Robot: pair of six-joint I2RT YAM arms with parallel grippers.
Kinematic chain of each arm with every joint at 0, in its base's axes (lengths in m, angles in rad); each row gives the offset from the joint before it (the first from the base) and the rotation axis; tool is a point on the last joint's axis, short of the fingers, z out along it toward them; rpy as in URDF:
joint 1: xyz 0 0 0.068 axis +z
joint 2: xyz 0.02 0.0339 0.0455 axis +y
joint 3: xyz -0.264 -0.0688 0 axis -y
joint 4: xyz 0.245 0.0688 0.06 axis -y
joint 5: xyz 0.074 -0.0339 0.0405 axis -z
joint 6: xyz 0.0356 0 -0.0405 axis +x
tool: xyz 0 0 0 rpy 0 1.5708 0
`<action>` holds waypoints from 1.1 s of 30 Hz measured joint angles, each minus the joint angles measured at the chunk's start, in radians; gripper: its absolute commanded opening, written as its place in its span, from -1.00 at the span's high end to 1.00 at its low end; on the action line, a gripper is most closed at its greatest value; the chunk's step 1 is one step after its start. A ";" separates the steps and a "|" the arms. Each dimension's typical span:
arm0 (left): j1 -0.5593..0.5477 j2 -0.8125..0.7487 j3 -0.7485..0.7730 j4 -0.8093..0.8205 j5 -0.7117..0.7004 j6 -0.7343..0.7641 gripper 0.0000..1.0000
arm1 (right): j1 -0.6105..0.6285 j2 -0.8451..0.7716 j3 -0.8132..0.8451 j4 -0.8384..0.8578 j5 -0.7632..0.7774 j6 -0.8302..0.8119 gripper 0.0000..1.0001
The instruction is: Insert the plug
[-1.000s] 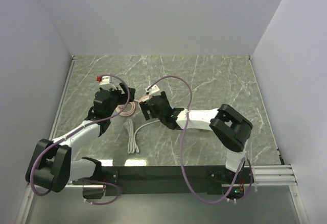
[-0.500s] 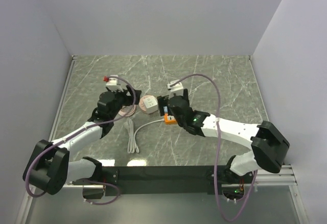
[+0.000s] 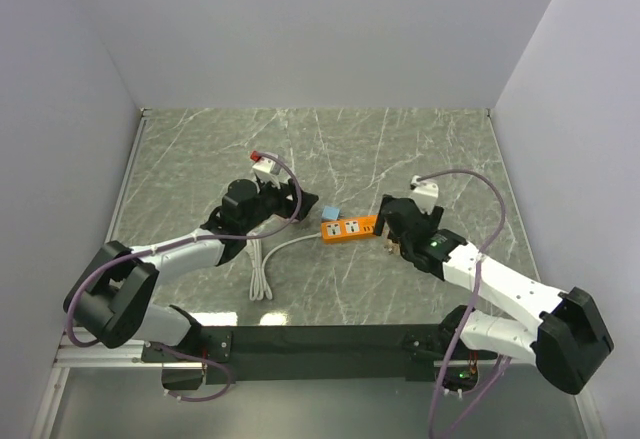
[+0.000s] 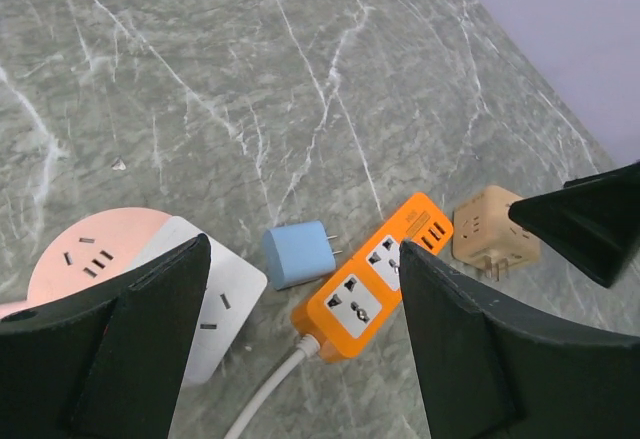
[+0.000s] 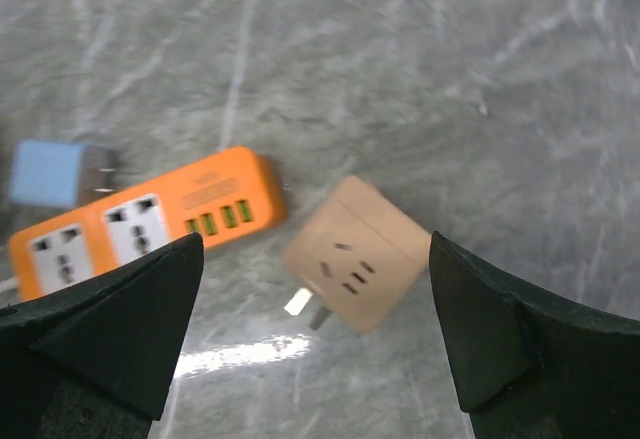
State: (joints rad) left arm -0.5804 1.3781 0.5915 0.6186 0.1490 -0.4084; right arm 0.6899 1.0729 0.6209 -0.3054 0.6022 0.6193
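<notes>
A small blue plug (image 4: 298,255) with two prongs lies on the table, its prongs pointing at the orange power strip (image 4: 385,274) beside it. My left gripper (image 4: 303,259) hovers open above them, nothing between its fingers. A beige cube adapter (image 5: 357,252) with prongs lies just off the strip's USB end (image 5: 215,221). My right gripper (image 5: 315,289) stands open over the cube, apart from it. In the top view the blue plug (image 3: 331,213) and strip (image 3: 348,229) lie between the left gripper (image 3: 303,202) and the right gripper (image 3: 383,229).
A pink round socket (image 4: 95,254) and a white square adapter (image 4: 215,294) lie left of the blue plug, under my left finger. The strip's white cable (image 3: 262,274) loops toward the near edge. Walls enclose the marble table (image 3: 440,149) on three sides.
The right arm has swung to the right, uncovering the orange strip, and its jaws have widened. The left gripper has moved right toward the blue plug, covering the round sockets.
</notes>
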 measured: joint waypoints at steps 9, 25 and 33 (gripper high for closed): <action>-0.006 0.001 0.002 0.004 -0.001 0.005 -0.64 | -0.099 0.031 -0.025 -0.129 -0.017 0.168 -1.00; -0.018 0.001 0.000 0.023 0.024 0.059 -0.63 | -0.114 0.234 -0.002 -0.088 -0.047 0.225 -0.32; -0.072 0.001 -0.032 0.058 0.075 0.133 -0.63 | -0.128 0.255 0.011 -0.059 -0.057 0.205 0.90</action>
State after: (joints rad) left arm -0.6529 1.3792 0.5594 0.6769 0.2241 -0.2756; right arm 0.5621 1.3277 0.6319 -0.3641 0.5449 0.8242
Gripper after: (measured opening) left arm 0.818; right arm 0.670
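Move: The tan plug lies almost under the open right hand, about 3 cm to its right, 1 cm back and 8 cm below. The orange power strip's middle is some 8 cm left of that hand and 1 cm ahead; the blue plug is about 13 cm left and 4 cm ahead, both roughly 8 cm lower. From the left hand the tan plug lies some 21 cm right, 2 cm back and 13 cm down. The tan plug gets pinched by its sides: the right hand sinks some 7 cm onto it, edging 3 cm right early on while the wrist tips down and turns clockwise, each about 15 degrees; near the bottom the wide-open fingers close until the plug stops them. Late on, the left hand, open and empty, draws back and right towards the plug, turning clockwise. ##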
